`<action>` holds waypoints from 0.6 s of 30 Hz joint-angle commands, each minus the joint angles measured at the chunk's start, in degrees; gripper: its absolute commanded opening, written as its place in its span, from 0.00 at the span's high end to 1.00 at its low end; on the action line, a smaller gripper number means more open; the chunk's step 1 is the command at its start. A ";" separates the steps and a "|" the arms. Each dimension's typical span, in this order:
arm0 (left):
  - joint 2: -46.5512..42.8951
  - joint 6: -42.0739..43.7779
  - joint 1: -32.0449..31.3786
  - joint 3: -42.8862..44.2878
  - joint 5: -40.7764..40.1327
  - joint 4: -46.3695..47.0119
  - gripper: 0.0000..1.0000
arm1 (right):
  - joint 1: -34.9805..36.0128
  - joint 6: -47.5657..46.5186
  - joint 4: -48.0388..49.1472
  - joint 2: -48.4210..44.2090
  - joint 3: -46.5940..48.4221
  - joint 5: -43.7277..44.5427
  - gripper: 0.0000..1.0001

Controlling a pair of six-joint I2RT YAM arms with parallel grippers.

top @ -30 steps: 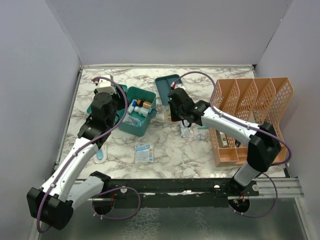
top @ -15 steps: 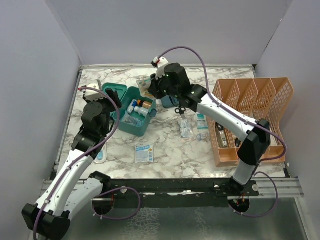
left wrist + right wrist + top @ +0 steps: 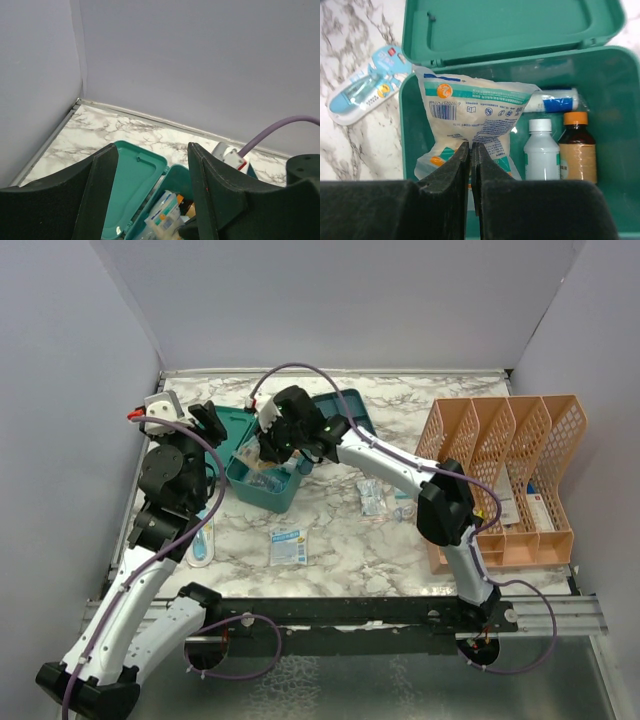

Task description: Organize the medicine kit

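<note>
The teal medicine kit [image 3: 277,499] stands open at the left of the table, its lid [image 3: 510,25] laid back. Inside stand a white bottle [image 3: 541,150] and a brown bottle with an orange cap [image 3: 577,152], with a tube [image 3: 555,102] behind them. My right gripper [image 3: 471,146] is shut on a white packet [image 3: 470,110] with teal and orange print, hanging over the box's left half. In the top view the right gripper [image 3: 268,452] hovers above the box. My left gripper [image 3: 152,147] is open and holds nothing, raised to the left of the lid [image 3: 132,185]. The teal insert tray [image 3: 352,408] lies behind the box.
An orange mesh rack [image 3: 505,480] fills the right side. Loose packets [image 3: 372,498] lie mid-table, another packet [image 3: 287,543] nearer the front. A blue and white packaged item [image 3: 365,90] lies left of the box. The walls stand close at the left and back.
My right arm lifted from the loose packets mid-table and swung left over the kit with a packet in its jaws. My left arm drew back to the left, away from the box.
</note>
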 commanded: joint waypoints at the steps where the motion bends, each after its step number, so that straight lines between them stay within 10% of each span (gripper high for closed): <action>1: 1.09 2.12 0.04 1.28 -1.33 1.34 0.39 | 1.72 -5.21 -4.81 3.73 3.59 0.72 0.93; 18: 2.44 2.48 0.04 1.25 -1.62 1.05 0.38 | 1.90 -12.54 -2.37 8.80 3.24 2.18 0.89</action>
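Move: The bandage pouch already hangs in the right fingers over the green box; its place on the box floor is about 10 cm below that hand, 3 cm left and 1 cm back. From the hand, the white bottle lies some 5 cm ahead and 2 cm right, the brown bottle 8 cm ahead and 4 cm right, and the blue-labelled roll 7 cm ahead and 3 cm left, all roughly 10 cm down. From the left hand, the pouch's place lies about 4 cm ahead, 9 cm right and 32 cm below. The pouch is lowered by the right hand into the near part of the box, beside the two bottles, sinking about 6 cm, quickly at first and then slower. Meanwhile the fingers tip about 10 degrees further downward and swing slightly counter-clockwise, staying almost shut at the pouch. ##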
